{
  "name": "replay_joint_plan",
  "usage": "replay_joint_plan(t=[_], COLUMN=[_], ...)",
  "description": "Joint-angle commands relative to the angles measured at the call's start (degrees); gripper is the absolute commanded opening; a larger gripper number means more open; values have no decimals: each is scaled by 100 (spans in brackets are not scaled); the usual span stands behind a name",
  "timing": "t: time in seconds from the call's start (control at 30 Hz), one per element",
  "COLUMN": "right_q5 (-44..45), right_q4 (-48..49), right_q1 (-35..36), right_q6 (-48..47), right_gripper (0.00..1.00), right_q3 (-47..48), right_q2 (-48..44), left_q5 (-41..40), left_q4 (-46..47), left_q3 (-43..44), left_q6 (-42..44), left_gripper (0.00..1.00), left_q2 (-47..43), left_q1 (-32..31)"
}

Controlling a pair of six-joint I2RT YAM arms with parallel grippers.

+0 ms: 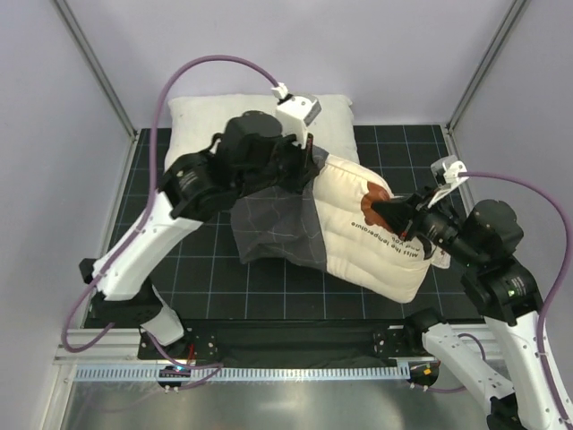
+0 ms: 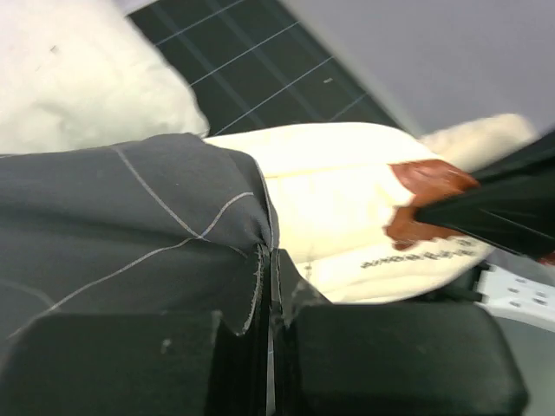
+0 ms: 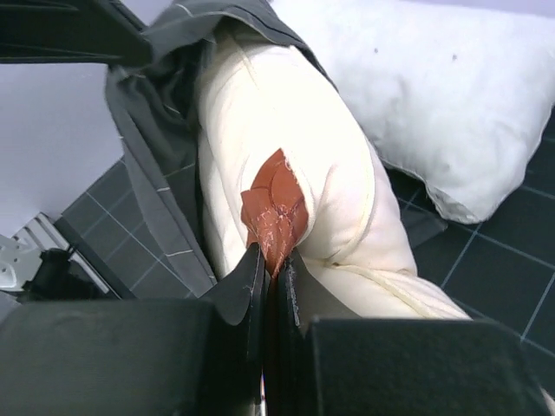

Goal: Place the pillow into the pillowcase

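The cream quilted pillow [image 1: 367,242] with a brown bear print and dark lettering is held up above the table, its left part inside the dark grey grid pillowcase [image 1: 273,228]. My left gripper [image 1: 300,166] is shut on the pillowcase's upper rim; in the left wrist view the grey cloth [image 2: 130,234] is pinched at my left gripper [image 2: 267,260], with the pillow [image 2: 338,199] beyond. My right gripper [image 1: 385,213] is shut on the pillow at the brown print. In the right wrist view my right gripper [image 3: 275,264] pinches the brown patch of the pillow [image 3: 347,173], and the pillowcase [image 3: 156,139] wraps its far end.
A larger plain white lumpy pillow [image 1: 201,121] lies at the back of the black gridded mat [image 1: 206,278], behind the left arm; it also shows in the right wrist view [image 3: 434,95]. Grey walls and metal posts enclose the table. A metal rail runs along the near edge.
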Motion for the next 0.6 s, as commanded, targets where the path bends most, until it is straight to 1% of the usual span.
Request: replay_joint_plan(t=[0.0, 0.03, 0.1, 0.2, 0.27, 0.37, 0.4, 0.43, 0.47, 0.57], right_q5=[-758, -933, -1136, -1189, -1111, -901, -769, -637, -375, -363], right_q4=[438, 569, 963, 1334, 1405, 1467, 1363, 1301, 1230, 1229], right_q1=[58, 58, 84, 207, 382, 751, 891, 1015, 1233, 1341], right_q6=[264, 413, 580, 818, 827, 705, 643, 556, 485, 423], right_gripper=[4, 4, 4, 4, 4, 4, 4, 4, 4, 4], right_q3=[439, 378, 255, 44, 52, 157, 219, 341, 403, 457], right_q2=[100, 126, 144, 144, 196, 346, 442, 478, 504, 540], left_q5=[931, 1001, 1422, 1730, 1767, 1872, 1916, 2012, 2056, 2083], left_q4=[919, 1076, 1183, 1201, 1192, 1070, 1017, 964, 920, 963], left_q3=[38, 20, 20, 196, 292, 687, 1028, 1179, 1302, 1444], left_q6=[-270, -288, -367, -420, -437, -437, -455, -507, -534, -657], left_gripper=[0, 0, 0, 0, 0, 0, 0, 0, 0, 0], left_q2=[-360, -388, -327, -81, 244, 770, 894, 1095, 1158, 1081], left_q1=[-242, -295, -330, -392, -515, -647, -682, -691, -691, -691])
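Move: The pillow is gripped at its bear print, some 15 cm to the right of the left hand, 6 cm nearer the bases and 5 cm lower. That hand holds the pillowcase's mouth edge, with the pillowcase body hanging about 8 cm left and 22 cm below. From the right hand, pinching the print, the mouth edge lies roughly 15 cm left, 6 cm ahead and 5 cm higher; the pillow body hangs about 12 cm below, 2 cm left and 2 cm back. The pillowcase's mouth edge, still pinched in the left hand, is drawn about 10 cm right and 5 cm back towards the bear print, first rising some 5 cm, then sinking below its starting height, the wrist swinging about 15 degrees clockwise. Still pinching the pillow, the right hand meets it with roughly 5 cm to the left, up slightly and then down, turning counter-clockwise. ##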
